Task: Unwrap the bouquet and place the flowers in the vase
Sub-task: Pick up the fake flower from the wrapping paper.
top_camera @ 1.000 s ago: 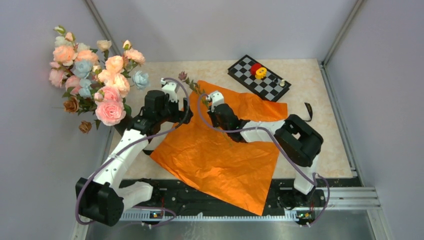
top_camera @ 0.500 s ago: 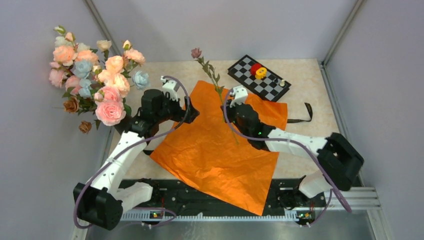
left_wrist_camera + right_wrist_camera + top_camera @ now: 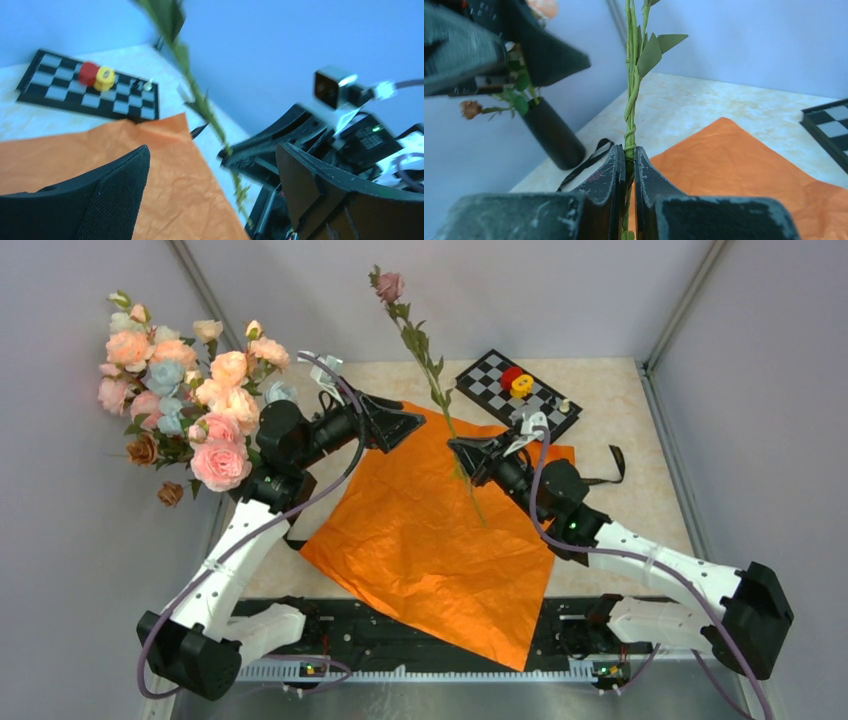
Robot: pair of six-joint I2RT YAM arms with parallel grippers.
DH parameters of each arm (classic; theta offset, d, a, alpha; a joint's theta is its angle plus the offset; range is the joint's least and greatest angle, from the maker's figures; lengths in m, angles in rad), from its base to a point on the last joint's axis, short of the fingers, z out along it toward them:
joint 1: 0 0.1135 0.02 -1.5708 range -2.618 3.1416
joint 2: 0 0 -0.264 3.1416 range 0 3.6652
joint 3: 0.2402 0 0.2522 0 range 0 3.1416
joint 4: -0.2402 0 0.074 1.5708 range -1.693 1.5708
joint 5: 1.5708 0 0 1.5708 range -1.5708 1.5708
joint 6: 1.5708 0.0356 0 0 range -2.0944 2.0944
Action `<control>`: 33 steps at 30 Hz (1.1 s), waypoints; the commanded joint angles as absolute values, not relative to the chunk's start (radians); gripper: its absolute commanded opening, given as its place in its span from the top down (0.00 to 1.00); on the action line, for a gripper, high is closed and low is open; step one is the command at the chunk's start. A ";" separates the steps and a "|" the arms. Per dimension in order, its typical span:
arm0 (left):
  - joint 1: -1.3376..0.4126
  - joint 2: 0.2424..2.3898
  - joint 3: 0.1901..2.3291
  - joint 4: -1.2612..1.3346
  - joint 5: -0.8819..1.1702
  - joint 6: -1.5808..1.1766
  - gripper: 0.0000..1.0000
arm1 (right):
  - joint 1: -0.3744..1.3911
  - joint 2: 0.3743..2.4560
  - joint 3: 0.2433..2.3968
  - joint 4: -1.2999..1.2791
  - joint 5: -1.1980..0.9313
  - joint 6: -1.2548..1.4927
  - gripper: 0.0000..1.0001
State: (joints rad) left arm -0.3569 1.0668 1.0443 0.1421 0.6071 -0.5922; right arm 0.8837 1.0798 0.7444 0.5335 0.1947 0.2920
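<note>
My right gripper (image 3: 463, 454) (image 3: 629, 152) is shut on the thin green stem (image 3: 631, 100) of one flower, held upright above the paper. Its mauve bloom (image 3: 388, 285) is high against the back wall, and the stem's lower end hangs below the jaws. The left gripper (image 3: 408, 424) (image 3: 210, 185) is open, raised, and points at the stem (image 3: 200, 100) from the left without touching it. The black vase (image 3: 551, 132) stands at the left edge with many pastel flowers (image 3: 190, 390) in it. The orange wrapping paper (image 3: 430, 540) lies spread flat.
A black ribbon (image 3: 610, 465) lies loose on the table right of the paper, and another strip (image 3: 584, 165) lies near the vase. A small chessboard (image 3: 520, 392) with a red and yellow piece sits at the back right. Walls close in on both sides.
The right gripper has lifted the stem off the paper and swung it upright while moving right. The left gripper rose and turned toward the stem, still open.
</note>
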 commanded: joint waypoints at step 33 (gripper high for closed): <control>-0.379 1.108 1.167 0.202 0.489 -0.708 0.83 | 0.900 1.071 0.801 0.558 -0.116 0.275 1.00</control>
State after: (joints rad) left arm -0.3779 1.1221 1.1313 0.1932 0.5034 -0.7101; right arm 0.8841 1.0756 0.7483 0.5308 -0.1040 0.2890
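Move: The fake flower, its lower stem already held in the right fingers, stands up between the hands; its leafy mid-stem is about 7 cm ahead of the left hand, 6 cm to its right and 4 cm higher. The chessboard lies some 31 cm ahead, 27 cm right and 33 cm below that hand. From the right hand, the open left gripper is about 10 cm left, 1 cm ahead and 6 cm above; the orange wrapping paper's middle lies about 27 cm below, 1 cm back and 2 cm left. The right hand brings the held stem 5 cm back-left; the left rises 4 cm and pinches the leafy part. ##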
